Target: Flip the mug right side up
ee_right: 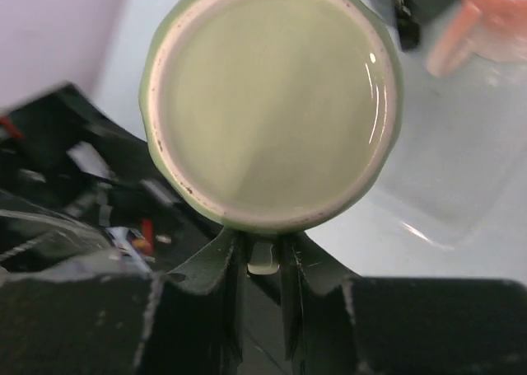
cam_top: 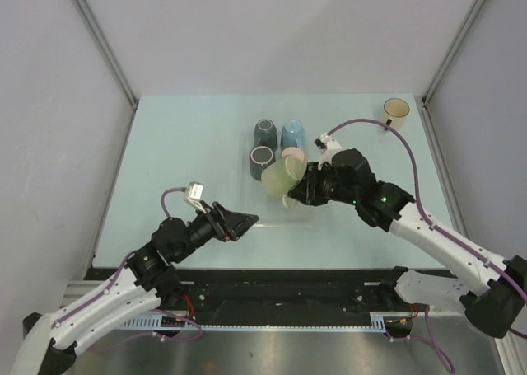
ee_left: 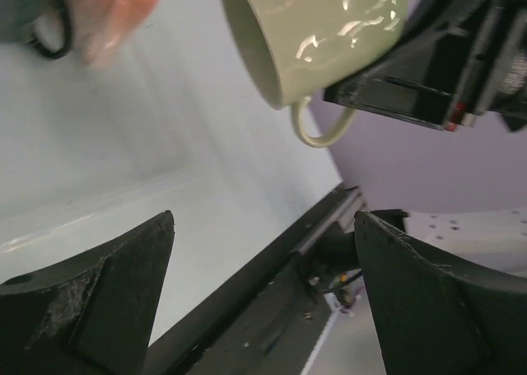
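Observation:
A pale green mug [cam_top: 282, 177] is held off the table, tipped on its side with its mouth toward the left. My right gripper [cam_top: 303, 190] is shut on its handle [ee_right: 262, 258]; the right wrist view looks at the mug's flat base [ee_right: 272, 103]. In the left wrist view the green mug [ee_left: 317, 33] hangs above the table with its handle pointing down. My left gripper [cam_top: 247, 221] is open and empty, high over the table to the left of the mug, its fingers [ee_left: 90, 301] wide apart.
Two dark grey mugs [cam_top: 264, 132] [cam_top: 261, 158], a blue mug [cam_top: 292, 133] and a pink mug [cam_top: 293, 154] stand behind the green one. A tan cup [cam_top: 396, 110] stands at the far right corner. Grey walls enclose the table.

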You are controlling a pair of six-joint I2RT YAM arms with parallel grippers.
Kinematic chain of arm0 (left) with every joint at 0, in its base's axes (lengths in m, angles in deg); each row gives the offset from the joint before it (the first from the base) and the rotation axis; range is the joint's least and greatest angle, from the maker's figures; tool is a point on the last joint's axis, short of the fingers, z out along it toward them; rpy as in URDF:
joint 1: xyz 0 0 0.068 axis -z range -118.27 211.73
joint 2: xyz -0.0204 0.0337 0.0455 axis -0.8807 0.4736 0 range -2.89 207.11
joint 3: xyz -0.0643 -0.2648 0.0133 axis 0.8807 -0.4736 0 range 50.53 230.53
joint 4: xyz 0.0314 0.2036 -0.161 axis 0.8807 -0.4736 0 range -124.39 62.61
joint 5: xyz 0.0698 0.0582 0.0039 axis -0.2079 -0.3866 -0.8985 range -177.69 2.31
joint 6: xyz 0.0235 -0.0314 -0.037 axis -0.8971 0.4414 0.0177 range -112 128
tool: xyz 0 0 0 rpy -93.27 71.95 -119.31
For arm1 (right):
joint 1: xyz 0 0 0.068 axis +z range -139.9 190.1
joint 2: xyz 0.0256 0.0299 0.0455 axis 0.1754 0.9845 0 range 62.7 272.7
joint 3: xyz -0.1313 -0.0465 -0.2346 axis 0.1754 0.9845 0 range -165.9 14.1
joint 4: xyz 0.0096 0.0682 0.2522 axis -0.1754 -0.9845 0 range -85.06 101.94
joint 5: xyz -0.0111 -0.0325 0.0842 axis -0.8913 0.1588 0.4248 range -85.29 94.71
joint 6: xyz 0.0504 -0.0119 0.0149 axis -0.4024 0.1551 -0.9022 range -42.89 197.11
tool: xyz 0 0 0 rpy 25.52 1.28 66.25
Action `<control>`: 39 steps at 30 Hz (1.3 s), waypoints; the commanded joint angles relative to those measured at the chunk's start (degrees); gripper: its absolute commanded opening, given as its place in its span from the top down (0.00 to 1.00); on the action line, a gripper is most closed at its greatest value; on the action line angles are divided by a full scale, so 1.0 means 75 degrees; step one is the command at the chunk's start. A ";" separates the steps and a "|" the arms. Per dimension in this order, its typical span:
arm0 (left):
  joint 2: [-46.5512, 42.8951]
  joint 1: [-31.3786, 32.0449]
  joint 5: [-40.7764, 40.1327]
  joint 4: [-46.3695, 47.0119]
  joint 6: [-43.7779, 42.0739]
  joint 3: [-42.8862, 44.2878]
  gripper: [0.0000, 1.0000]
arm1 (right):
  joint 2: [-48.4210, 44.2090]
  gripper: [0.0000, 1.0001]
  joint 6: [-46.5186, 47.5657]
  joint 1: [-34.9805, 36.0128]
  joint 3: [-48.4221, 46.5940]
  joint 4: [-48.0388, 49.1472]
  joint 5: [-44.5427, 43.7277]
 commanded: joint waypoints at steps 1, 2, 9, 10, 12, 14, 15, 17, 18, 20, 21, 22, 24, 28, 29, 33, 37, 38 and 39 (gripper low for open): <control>-0.0169 -0.0046 0.1284 0.3145 0.0241 -0.0343 0.05 | -0.0947 1.00 -0.1657 -0.0554 0.0545 0.3175 0.1794; -0.0145 -0.0046 0.1343 0.3465 0.0289 -0.0401 0.05 | -0.1007 1.00 -0.2193 -0.0625 0.0721 0.3658 0.2121; 0.0850 -0.0046 0.2034 0.4792 0.0453 -0.0028 0.12 | -0.0891 1.00 -0.3241 -0.0591 0.1356 0.5806 0.2780; 0.1025 -0.0046 0.2151 0.4990 0.0442 0.0031 0.13 | -0.0879 1.00 -0.3265 -0.0568 0.1355 0.5889 0.2804; 0.1236 -0.0046 0.2257 0.5085 0.0384 0.0241 0.15 | -0.0856 1.00 -0.3335 -0.0486 0.1367 0.6087 0.2839; 0.1517 -0.0034 0.2374 0.5062 0.0337 0.0371 0.16 | -0.0821 1.00 -0.3405 -0.0404 0.1367 0.6229 0.2862; 0.1600 -0.0046 0.2398 0.5062 0.0313 0.0441 0.18 | -0.0821 1.00 -0.3440 -0.0334 0.1356 0.6369 0.2886; 0.1741 -0.0034 0.2387 0.5144 0.0348 0.0442 0.19 | -0.0797 1.00 -0.3523 -0.0286 0.1355 0.6487 0.2909; 0.1765 -0.0034 0.2375 0.5202 0.0371 0.0407 0.20 | -0.0797 1.00 -0.3546 -0.0228 0.1355 0.6568 0.2921; 0.1776 -0.0034 0.2270 0.5284 0.0371 0.0407 0.20 | -0.0797 1.00 -0.3593 -0.0169 0.1355 0.6616 0.2980; 0.1765 -0.0034 0.2258 0.5331 0.0360 0.0418 0.20 | -0.0797 1.00 -0.3616 -0.0146 0.1355 0.6628 0.2991; 0.1765 -0.0046 0.2246 0.5343 0.0348 0.0430 0.21 | -0.0797 1.00 -0.3605 -0.0088 0.1355 0.6640 0.3003; 0.1788 -0.0046 0.2222 0.5367 0.0325 0.0489 0.23 | -0.0786 1.00 -0.3617 -0.0017 0.1355 0.6663 0.3015; 0.1870 -0.0046 0.2375 0.5718 0.0441 0.0500 0.25 | -0.0750 1.00 -0.3558 0.0194 0.1355 0.6651 0.2921; 0.1882 -0.0046 0.2375 0.5765 0.0465 0.0512 0.26 | -0.0715 1.00 -0.3523 0.0241 0.1355 0.6709 0.2909; 0.1941 -0.0046 0.2339 0.5906 0.0605 0.0559 0.29 | -0.0692 1.00 -0.3418 0.0428 0.1355 0.6804 0.2781; 0.2034 -0.0046 0.2386 0.6070 0.0758 0.0582 0.37 | -0.0727 1.00 -0.3195 0.0639 0.1355 0.6745 0.2582; 0.2034 -0.0058 0.2387 0.6116 0.0793 0.0606 0.40 | -0.0727 1.00 -0.3137 0.0732 0.1355 0.6722 0.2535; 0.2058 -0.0046 0.2375 0.6140 0.0817 0.0594 0.41 | -0.0727 1.00 -0.3032 0.0768 0.1355 0.6710 0.2430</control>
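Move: The green mug hangs by its handle in the right fingers, its middle about 4 cm ahead of that hand, 3 cm left and 4 cm above; the open left gripper it is taken to waits some 12 cm left, 5 cm back and a little lower. On the table 17 cm below the right hand, the orange mug stands about 18 cm straight ahead, the dark mug 9 cm left of that one. From the left hand the green mug is about 9 cm ahead, 9 cm right and 5 cm up. The right hand keeps its pinch on the green mug's handle and carries the mug up about 11 cm, leftward some 6 cm and back nearly as far, rolling its left side up by about 40 degrees so that the fingers come level, pointing left at the other gripper. The left hand rises just as much while edging 5 cm right towards the mug, tilts its fingers slightly upward from below level, and narrows its wide-open fingers by about a third around the free lower part of the handle, under the rim, without shutting on it. ##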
